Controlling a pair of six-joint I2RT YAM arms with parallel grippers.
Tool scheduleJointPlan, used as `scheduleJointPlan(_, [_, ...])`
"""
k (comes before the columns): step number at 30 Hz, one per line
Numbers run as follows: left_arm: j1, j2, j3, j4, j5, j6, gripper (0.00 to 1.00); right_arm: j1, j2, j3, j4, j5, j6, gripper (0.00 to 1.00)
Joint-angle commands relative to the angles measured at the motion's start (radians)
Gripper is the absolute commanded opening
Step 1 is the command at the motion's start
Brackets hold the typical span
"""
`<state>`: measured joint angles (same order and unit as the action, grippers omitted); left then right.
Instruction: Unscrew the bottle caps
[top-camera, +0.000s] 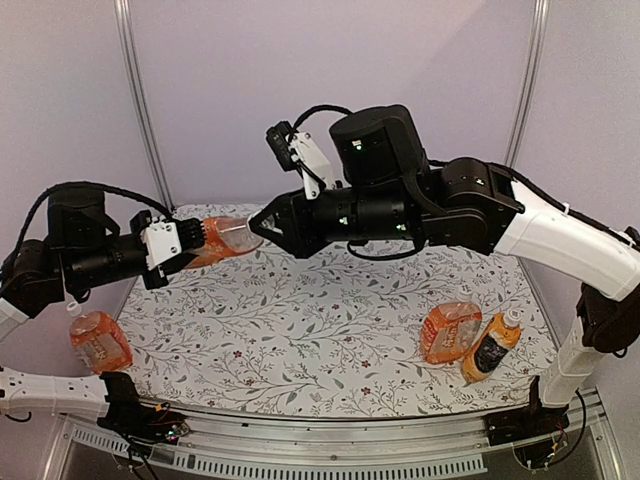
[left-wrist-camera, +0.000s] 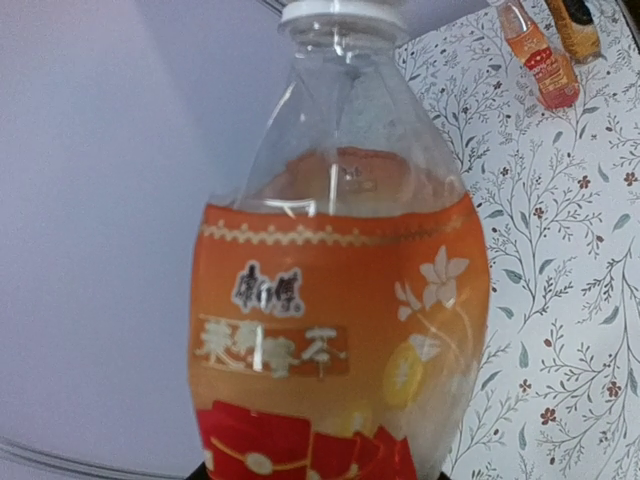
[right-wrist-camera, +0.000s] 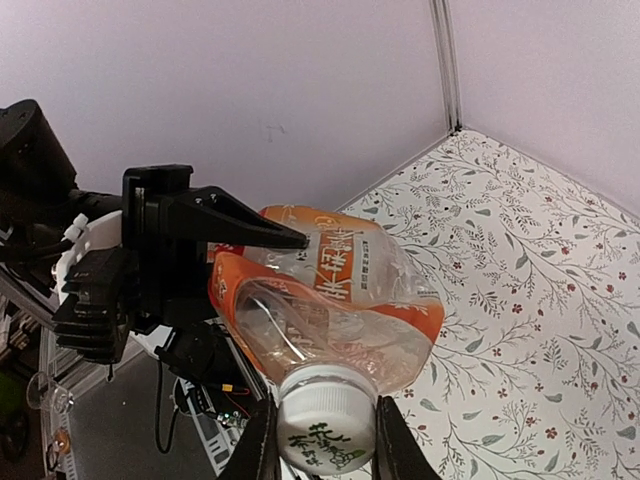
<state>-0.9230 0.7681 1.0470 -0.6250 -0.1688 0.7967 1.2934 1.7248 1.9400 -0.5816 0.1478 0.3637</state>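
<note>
My left gripper (top-camera: 192, 246) is shut on a clear bottle with an orange label (top-camera: 222, 238) and holds it on its side above the back left of the table. The bottle fills the left wrist view (left-wrist-camera: 340, 300), where its white cap (left-wrist-camera: 340, 12) sits at the top and my own fingers are hidden. My right gripper (top-camera: 262, 228) is shut on that cap (right-wrist-camera: 325, 420), with one finger on each side (right-wrist-camera: 262, 445). The left gripper's black fingers (right-wrist-camera: 230, 228) clamp the orange label (right-wrist-camera: 335, 262).
A second orange bottle (top-camera: 98, 340) with a white cap (top-camera: 72, 309) lies at the table's left edge. At the front right lie an orange bottle (top-camera: 450, 331) and a dark-labelled one (top-camera: 490, 348). The floral cloth (top-camera: 300, 330) covers the table, and walls stand close behind.
</note>
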Motion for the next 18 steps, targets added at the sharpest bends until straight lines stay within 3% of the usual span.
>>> scheduleJointPlan(1, [-0.010, -0.003, -0.009, -0.029, 0.037, -0.011, 0.08, 0.000, 0.010, 0.016, -0.045, 0.004, -0.082, 0.00])
scheduleJointPlan(5, [-0.010, 0.007, 0.023, -0.189, 0.154, -0.023, 0.07, 0.023, -0.043, -0.051, -0.117, -0.049, -0.373, 0.00])
scheduleJointPlan(11, [-0.009, 0.050, 0.095, -0.502, 0.418, -0.001, 0.07, 0.109, -0.219, -0.268, -0.134, -0.136, -1.010, 0.00])
scheduleJointPlan(14, [-0.008, 0.056, 0.105, -0.563, 0.467, 0.010, 0.07, 0.118, -0.235, -0.241, -0.220, -0.093, -1.155, 0.00])
scheduleJointPlan(18, [-0.008, 0.070, 0.111, -0.566, 0.449, 0.014, 0.07, 0.121, -0.197, -0.171, -0.319, -0.025, -1.231, 0.00])
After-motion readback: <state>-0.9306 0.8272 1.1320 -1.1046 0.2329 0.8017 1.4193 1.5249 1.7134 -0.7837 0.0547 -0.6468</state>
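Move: The right fingers are shut on the white cap, still on the neck of the orange bottle held by the left hand. That bottle's middle lies roughly 9 cm left of the right hand, 4 cm ahead and 4 cm below. From the left hand, the cap is some 12 cm to the right, 3 cm back and 5 cm higher. A standing orange bottle is about 38 cm right of the right hand, about level with it and 30 cm lower. Back towards the bases and downward, both hands swing together; the right goes about 9 cm back and also draws right, away from the bottle neck, while rolling some 60 degrees in the unscrewing sense with its grip kept on the cap. The left keeps the bottle pinched and tilts it as it sinks. ##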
